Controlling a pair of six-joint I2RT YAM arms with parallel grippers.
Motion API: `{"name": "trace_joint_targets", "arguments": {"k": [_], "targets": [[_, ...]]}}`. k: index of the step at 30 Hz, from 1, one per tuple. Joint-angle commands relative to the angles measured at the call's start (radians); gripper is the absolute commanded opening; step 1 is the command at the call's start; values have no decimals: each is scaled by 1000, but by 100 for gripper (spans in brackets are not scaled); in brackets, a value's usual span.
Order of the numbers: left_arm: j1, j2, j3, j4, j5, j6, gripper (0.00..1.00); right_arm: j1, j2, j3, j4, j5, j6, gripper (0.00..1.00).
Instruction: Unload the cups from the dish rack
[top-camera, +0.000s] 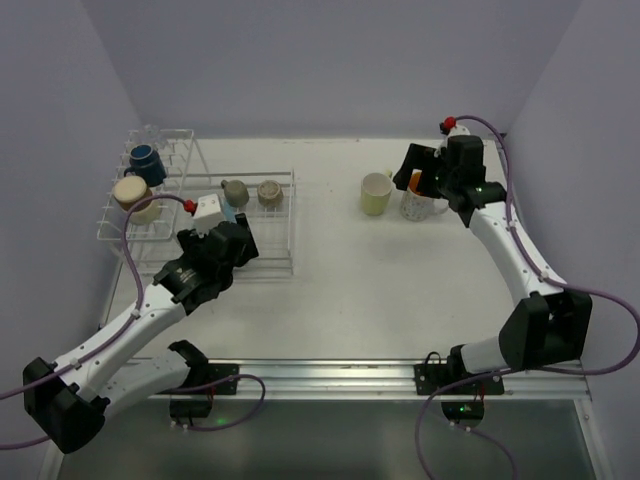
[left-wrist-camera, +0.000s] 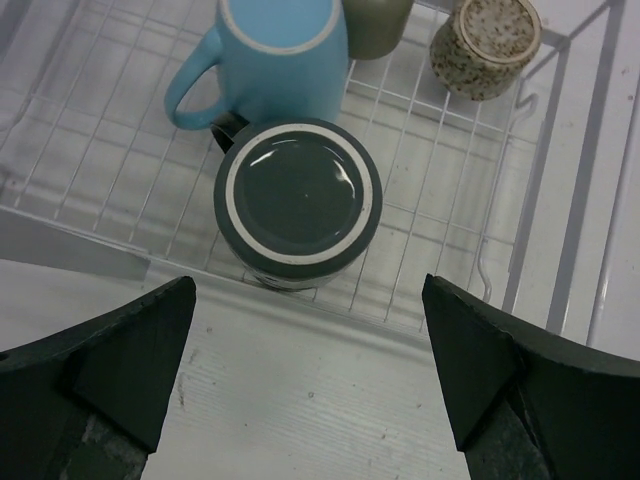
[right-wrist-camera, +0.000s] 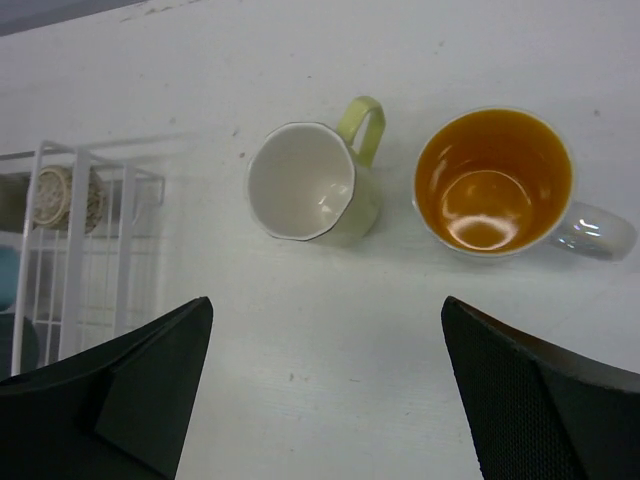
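Observation:
The white wire dish rack (top-camera: 291, 222) stands at the left. On its taller part sit a navy cup (top-camera: 146, 163) and a cream cup (top-camera: 135, 195). Its low basket holds two grey-brown cups (top-camera: 235, 190) (top-camera: 270, 192), a light blue cup (left-wrist-camera: 275, 60) and an upside-down dark green cup (left-wrist-camera: 298, 203). My left gripper (left-wrist-camera: 310, 350) is open, just in front of the dark green cup at the basket's near edge. A pale yellow-green cup (right-wrist-camera: 310, 182) and a white cup with orange inside (right-wrist-camera: 493, 180) stand upright on the table. My right gripper (right-wrist-camera: 325, 370) hangs open above them, holding nothing.
The basket's white wire wall (left-wrist-camera: 440, 300) runs between my left gripper and the dark green cup. A corner of the rack (right-wrist-camera: 70, 200) shows left of the yellow-green cup. The two placed cups stand close together at the far right (top-camera: 400, 197).

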Motion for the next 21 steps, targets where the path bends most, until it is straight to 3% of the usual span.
{"name": "trace_joint_targets", "arguments": {"k": [1, 10, 15, 21], "targets": [[5, 23, 29, 4, -178, -228, 100, 0, -100, -106, 114, -154, 35, 99], [8, 202, 41, 29, -311, -329, 100, 1, -246, -226, 197, -356, 69, 99], [14, 336, 85, -3, -327, -368, 100, 36, -270, -238, 228, -398, 66, 99], [28, 382, 102, 15, -348, -359, 100, 69, -263, -243, 237, -407, 52, 99]]}}
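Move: The dark green cup lies about 7 cm ahead of the open left hand, 1 cm left and 10 cm below. The blue mug stands 15 cm ahead and 3 cm left, the speckled cup 19 cm ahead and 8 cm right, both similarly low. From the empty right hand the green cup is roughly 43 cm left, 8 cm back and 15 cm lower; the orange-lined mug is 8 cm ahead, 2 cm right. Left hand, open, sinks 5 cm and forward towards the green cup, turning counter-clockwise; right withdraws 10 cm back-left, rising. ##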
